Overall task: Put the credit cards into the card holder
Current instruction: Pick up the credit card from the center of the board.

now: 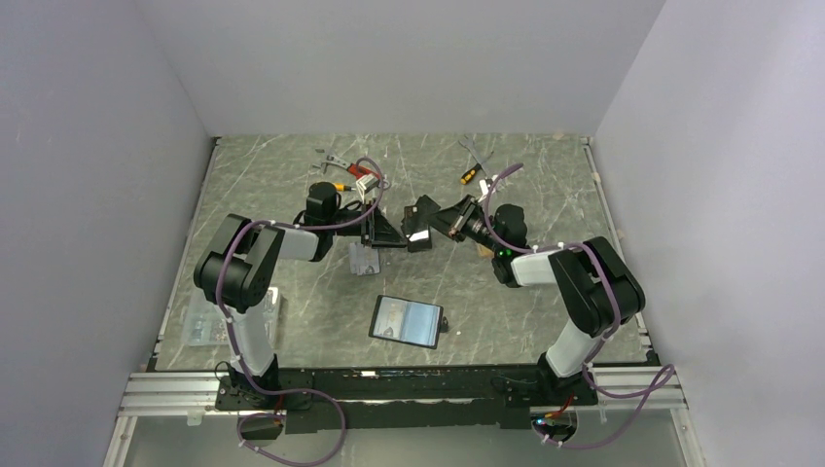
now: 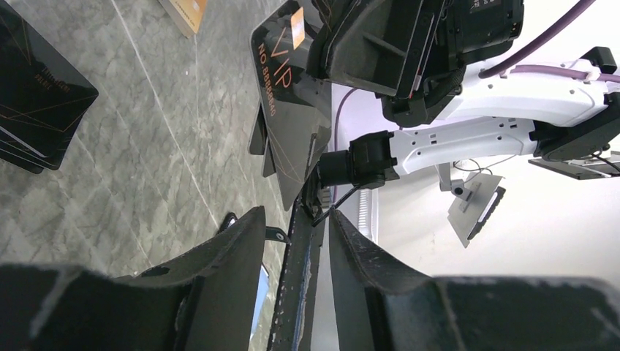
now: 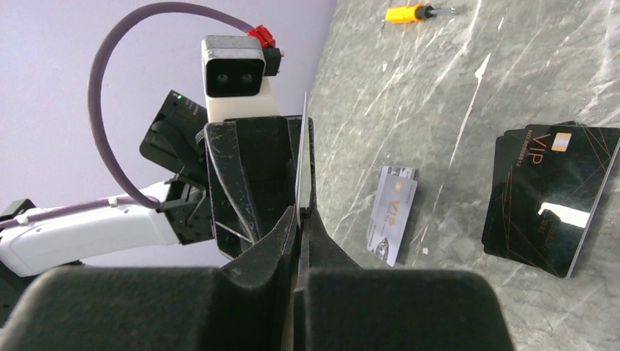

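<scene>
My left gripper [image 1: 382, 233] [image 2: 295, 219] is part open and empty; the black card holder [image 2: 297, 292] lies open on the table. My right gripper [image 1: 443, 222] [image 3: 296, 212] is shut on a black VIP credit card [image 2: 289, 110] [image 1: 418, 226]. That card's free end points at the left gripper's fingers. In the right wrist view the card [image 3: 301, 146] shows as a thin edge. Silver credit cards [image 1: 365, 258] [image 3: 395, 212] lie under the left gripper. A stack of black credit cards [image 1: 407, 321] [image 3: 548, 197] lies further back. A gold-orange card [image 2: 184, 13] lies further off.
An orange-handled screwdriver [image 1: 468, 176] [image 3: 406, 13] and small tools [image 1: 336, 163] lie at the back of the marble table. A small camera [image 1: 367, 182] sits behind the left gripper. A clear bag [image 1: 199, 321] lies at the left edge. Grey walls enclose three sides.
</scene>
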Robot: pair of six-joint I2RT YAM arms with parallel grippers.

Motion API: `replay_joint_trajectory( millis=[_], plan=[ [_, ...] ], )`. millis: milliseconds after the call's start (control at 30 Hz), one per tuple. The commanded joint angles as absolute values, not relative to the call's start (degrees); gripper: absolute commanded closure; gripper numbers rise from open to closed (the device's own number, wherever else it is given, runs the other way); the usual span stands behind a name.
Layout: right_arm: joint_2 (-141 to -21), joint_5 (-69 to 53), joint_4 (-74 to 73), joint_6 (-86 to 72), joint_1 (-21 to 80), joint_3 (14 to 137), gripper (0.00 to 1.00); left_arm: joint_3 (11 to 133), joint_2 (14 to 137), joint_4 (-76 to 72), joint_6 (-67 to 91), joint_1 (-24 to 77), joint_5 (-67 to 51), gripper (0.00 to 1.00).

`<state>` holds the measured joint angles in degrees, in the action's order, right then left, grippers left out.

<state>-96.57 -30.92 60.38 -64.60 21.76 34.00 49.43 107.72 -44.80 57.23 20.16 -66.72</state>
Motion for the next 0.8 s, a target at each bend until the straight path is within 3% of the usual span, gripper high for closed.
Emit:
replay_joint_trajectory(
  millis=[0, 233, 400, 767],
  plan=[
    [-96.4, -29.6, 66.6, -65.1, 22.3, 34.6, 1.00, 49.4, 105.5, -48.5, 58.4, 20.4, -67.0, 0.57],
    [-99.0, -28.9, 69.8, -67.5, 23.5, 34.8, 1.00, 49.2, 106.4, -50.6, 59.7, 20.4, -66.9, 0.57],
    [-98.6, -26.7, 68.6, -66.6, 24.6, 34.8, 1.00, 49.4, 106.3, -52.1, 61.3, 20.4, -66.9, 0.63],
    [-94.9, -23.4, 63.2, -62.6, 25.6, 34.6, 1.00, 48.7, 106.2, -50.9, 60.7, 19.3, -66.6, 0.95]
  ],
)
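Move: The left hand, partly open, has the black cards held by the shut right gripper about 5 cm ahead and 3 cm to its right, roughly level. The black card pile on the table lies some 5 cm ahead, 3 cm right and 13 cm below; the silver cards about 10 cm left, 1 cm back. From the right hand, the held cards' middle is 1 cm ahead and 3 cm left, the pile 3 cm left and 14 cm below. Left rises 1 cm, closing on a held card's edge; right, gripping firmly shut, brings it 1.5 cm left. ##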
